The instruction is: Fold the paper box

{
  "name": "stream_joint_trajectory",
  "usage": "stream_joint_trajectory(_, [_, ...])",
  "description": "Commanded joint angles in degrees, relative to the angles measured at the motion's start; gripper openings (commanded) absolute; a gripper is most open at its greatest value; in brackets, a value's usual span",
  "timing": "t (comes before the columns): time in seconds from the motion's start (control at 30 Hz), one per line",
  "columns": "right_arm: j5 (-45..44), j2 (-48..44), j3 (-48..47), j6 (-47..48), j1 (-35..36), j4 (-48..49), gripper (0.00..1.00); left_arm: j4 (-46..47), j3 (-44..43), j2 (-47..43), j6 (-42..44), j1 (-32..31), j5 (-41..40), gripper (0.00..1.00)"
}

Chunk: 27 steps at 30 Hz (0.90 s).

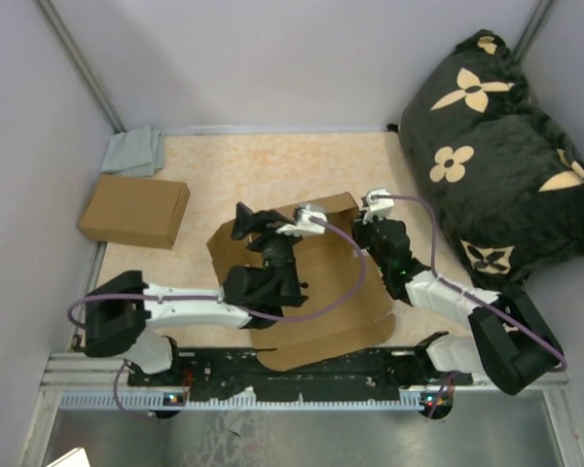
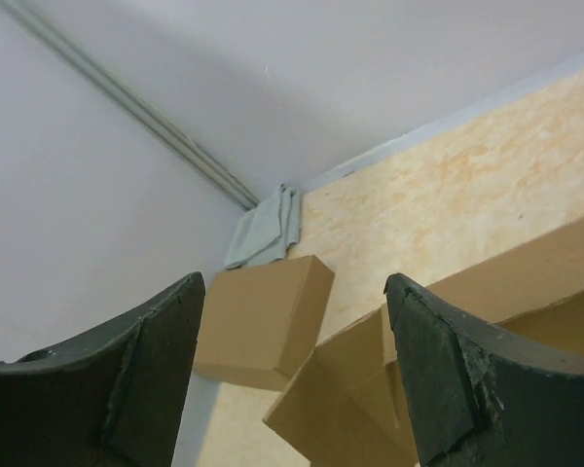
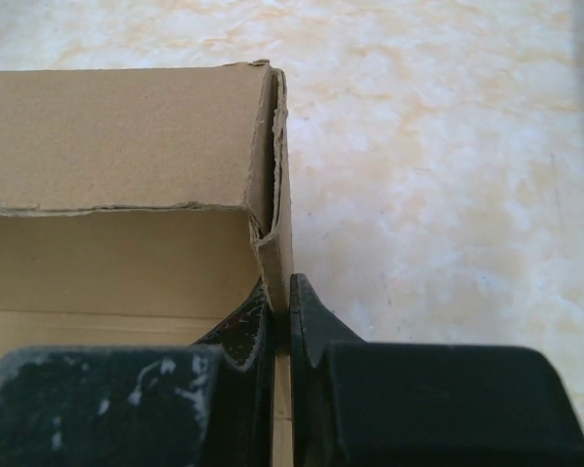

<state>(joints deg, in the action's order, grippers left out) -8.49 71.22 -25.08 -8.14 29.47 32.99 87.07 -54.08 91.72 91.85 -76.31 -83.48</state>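
Note:
The paper box (image 1: 326,311) is a brown cardboard die-cut sheet in the middle of the table, partly raised, with its far wall and side walls standing. My right gripper (image 1: 368,226) is shut on the box's right side wall (image 3: 280,224), one finger inside and one outside. My left gripper (image 1: 248,222) is open and empty, held above the box's left corner flap (image 2: 370,389), touching nothing. The box's far wall shows in the right wrist view (image 3: 117,136).
A ready-made shallow brown cardboard box (image 1: 133,211) lies at the far left; it also shows in the left wrist view (image 2: 263,321). A folded grey cloth (image 1: 136,151) lies behind it. A black cushion with tan flowers (image 1: 496,146) fills the far right corner.

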Motion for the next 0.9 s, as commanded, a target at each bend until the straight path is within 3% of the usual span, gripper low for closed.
stream_joint_trajectory(0.0, [-8.3,-2.1,0.0,-3.2,0.2,-2.8,0.0,15.4,2.5,-9.0,-11.6,5.1,2.9,0.79])
stream_joint_trajectory(0.07, [-9.9,-2.0,-0.7,-3.8,0.2,-5.3,0.0,13.8,6.3,-12.9,-17.3,9.9,4.3,0.69])
stream_joint_trajectory(0.13, [-10.7,-1.4,-2.6,-4.1,-0.4,-8.3,0.0,4.1,9.1,-17.1,-26.3,13.2,6.0,0.66])
stream_joint_trajectory(0.2, [-10.0,-0.8,-4.1,-4.6,-1.6,-10.3,0.0,-24.9,8.7,-23.1,-46.6,14.6,9.7,0.68])
stream_joint_trajectory(0.23, [-9.3,-0.6,-4.7,-4.9,-2.3,-10.7,0.0,-54.9,4.6,-27.0,-67.2,16.4,16.2,0.67])
stream_joint_trajectory(0.27, [-8.7,-0.3,-5.1,-5.1,-3.1,-10.9,0.0,-78.3,-0.6,-29.6,-90.7,21.6,28.8,0.64])
stream_joint_trajectory(0.3, [-8.2,0.0,-5.5,-5.3,-3.6,-11.2,0.0,-86.0,-2.2,-30.6,-103.0,28.9,43.2,0.6])
stream_joint_trajectory(0.33, [-7.8,0.1,-5.8,-5.3,-4.1,-11.6,0.0,-83.6,-1.0,-30.8,-104.0,33.6,53.8,0.58])
stream_joint_trajectory(0.4, [-6.6,0.6,-6.3,-5.0,-4.6,-11.5,0.0,-81.5,-1.1,-28.6,-102.7,37.6,57.8,0.59])
stream_joint_trajectory(0.5, [-5.7,2.2,-7.9,-4.6,-5.0,-13.1,0.0,-85.5,-7.9,-19.8,-100.9,42.1,63.8,0.63])
stream_joint_trajectory(0.6, [-3.8,3.4,-9.0,-4.7,-6.3,-14.3,0.0,-86.8,-12.0,-14.5,-104.2,49.2,69.6,0.63])
stream_joint_trajectory(0.73, [-1.4,2.7,-10.2,-3.9,-8.3,-16.0,0.0,-78.0,-0.6,-18.0,-111.3,62.0,76.0,0.58])
stream_joint_trajectory(0.87, [0.3,3.2,-12.9,-2.2,-8.9,-19.1,0.0,-67.2,13.7,-26.0,-118.1,69.8,78.7,0.57])
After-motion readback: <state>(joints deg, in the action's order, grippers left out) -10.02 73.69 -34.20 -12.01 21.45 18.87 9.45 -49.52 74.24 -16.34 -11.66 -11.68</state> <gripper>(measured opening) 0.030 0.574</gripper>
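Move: From the left hand, high over the paper box, the box's loose left flap lies some 4 cm ahead, 10 cm left and 24 cm below. The far wall's middle is about 11 cm ahead, 3 cm right and 22 cm down; the brown carton some 13 cm ahead, 30 cm left and 27 cm down. The right hand already has the box's far right corner between its fingers, with the left flap roughly 29 cm left of that hand, 6 cm back and 5 cm lower. Swinging left and up off the box, the empty left hand then sweeps forward and finally drops left and down beyond the flap's outer side, about 18 cm forward and 18 cm left in all; it rolls nearly 60 degrees, left side down, as its open fingers narrow somewhat. The right hand keeps its pinch on the corner, drawing it about 5 cm right and a little forward while turning slightly clockwise. ##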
